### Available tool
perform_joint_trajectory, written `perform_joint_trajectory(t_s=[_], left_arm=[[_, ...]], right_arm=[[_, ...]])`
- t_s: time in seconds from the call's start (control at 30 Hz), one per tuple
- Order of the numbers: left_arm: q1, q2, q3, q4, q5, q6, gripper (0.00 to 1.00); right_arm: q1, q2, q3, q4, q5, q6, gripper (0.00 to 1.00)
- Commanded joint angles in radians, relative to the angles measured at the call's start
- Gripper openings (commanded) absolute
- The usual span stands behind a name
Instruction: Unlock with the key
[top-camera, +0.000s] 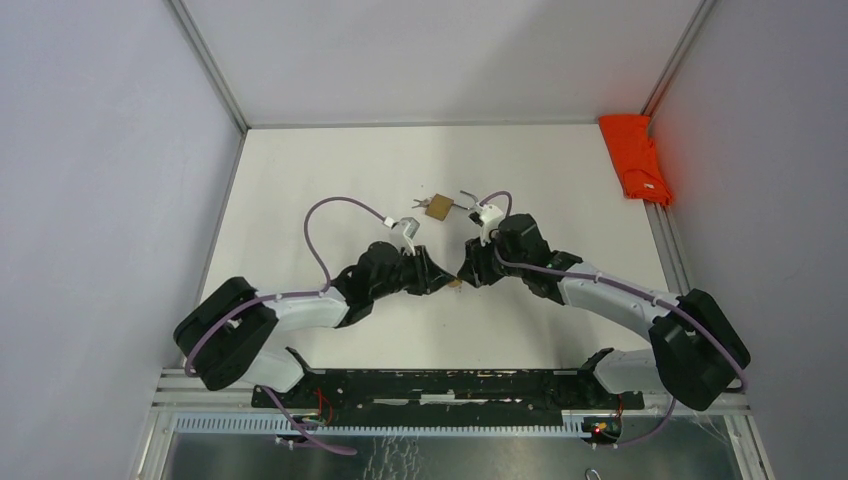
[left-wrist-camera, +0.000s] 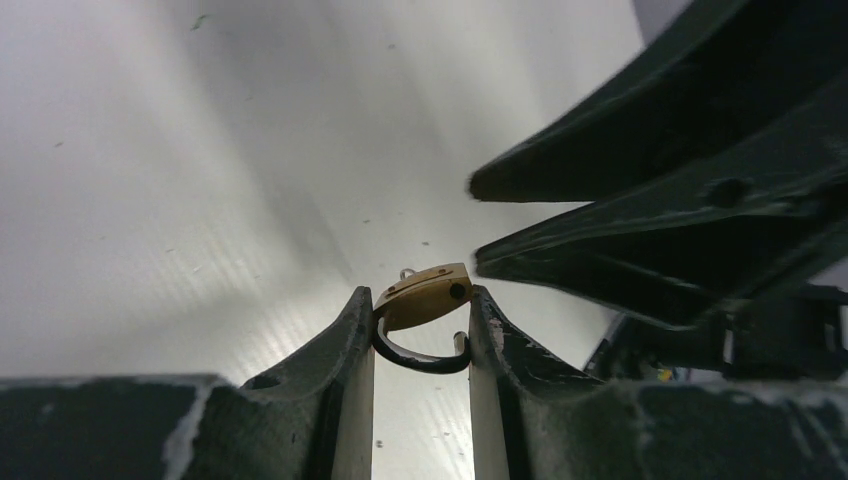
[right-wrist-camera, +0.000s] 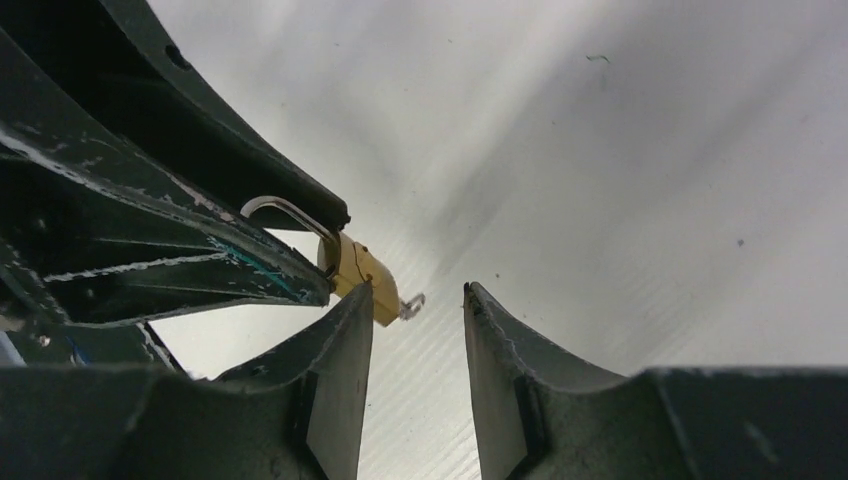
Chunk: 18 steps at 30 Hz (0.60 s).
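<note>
A small brass padlock is held above the table with my left gripper shut on its body. Its dark shackle hangs toward the camera, one end standing free of the body. A small silver key end sticks out of the padlock's far side. My right gripper is open with nothing between its fingers, its left fingertip just beside the padlock and key. In the top view the two grippers meet tip to tip at mid-table, with the padlock between them.
A second brass piece with silver metal bits beside it lies on the white table just behind the grippers. An orange cloth lies at the back right against the wall. Grey walls enclose the table on three sides.
</note>
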Motion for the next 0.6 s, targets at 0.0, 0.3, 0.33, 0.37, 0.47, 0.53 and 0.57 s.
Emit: perform_joint_trajectory(t_s=[0.0,0.3,0.33,0.37,0.47,0.53,0.57], left_arm=[[0.015,-0.092,0.062,0.024,0.108,0.048,0.02],[0.018,-0.205,0.115,-0.145,0.132,0.115,0.02],[0.021,-0.212,0.119,-0.159,0.125,0.124,0.02],[0.022,-0.217,0.123,-0.169,0.119,0.129,0.02],[0.028,-0.222,0.134,-0.178,0.12,0.135,0.02],[0.028,-0.219,0.146,-0.187,0.124,0.14,0.02],[0.027,-0.217,0.152,-0.193,0.122,0.144,0.02]], right_arm=[[-0.004,-0.044,-0.037,0.161,-0.105,-0.072,0.44],[-0.005,-0.186,-0.079,0.201,-0.113,-0.083,0.43],[-0.004,-0.219,-0.086,0.197,-0.115,-0.091,0.44],[-0.004,-0.246,-0.092,0.197,-0.13,-0.099,0.44],[-0.003,-0.295,-0.107,0.19,-0.18,-0.122,0.45],[-0.003,-0.31,-0.108,0.177,-0.181,-0.13,0.45],[-0.003,-0.323,-0.119,0.185,-0.183,-0.126,0.45]])
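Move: The small key, its ring showing at the end of the small padlock, lies close to the open right hand: about 2 cm to its left, level with it fore and aft, and roughly 2 cm lower. The small padlock's body is some 3 cm left and 1 cm below that hand; the large padlock lies about 21 cm ahead, 5 cm left and 9 cm down on the table. From the left hand, which holds the small padlock, the key is roughly 1 cm ahead, 3 cm right and 2 cm below. Upward together go both hands: the left lifts the small padlock some 7 cm, still pinched in its fingertips, and tilts its tips slightly up. Beside it the right hand climbs about 8 cm, easing back roughly 2 cm late in the rise and swinging its fingers up towards level by some 20 degrees; they stay open around the key ring's line without closing on it. ##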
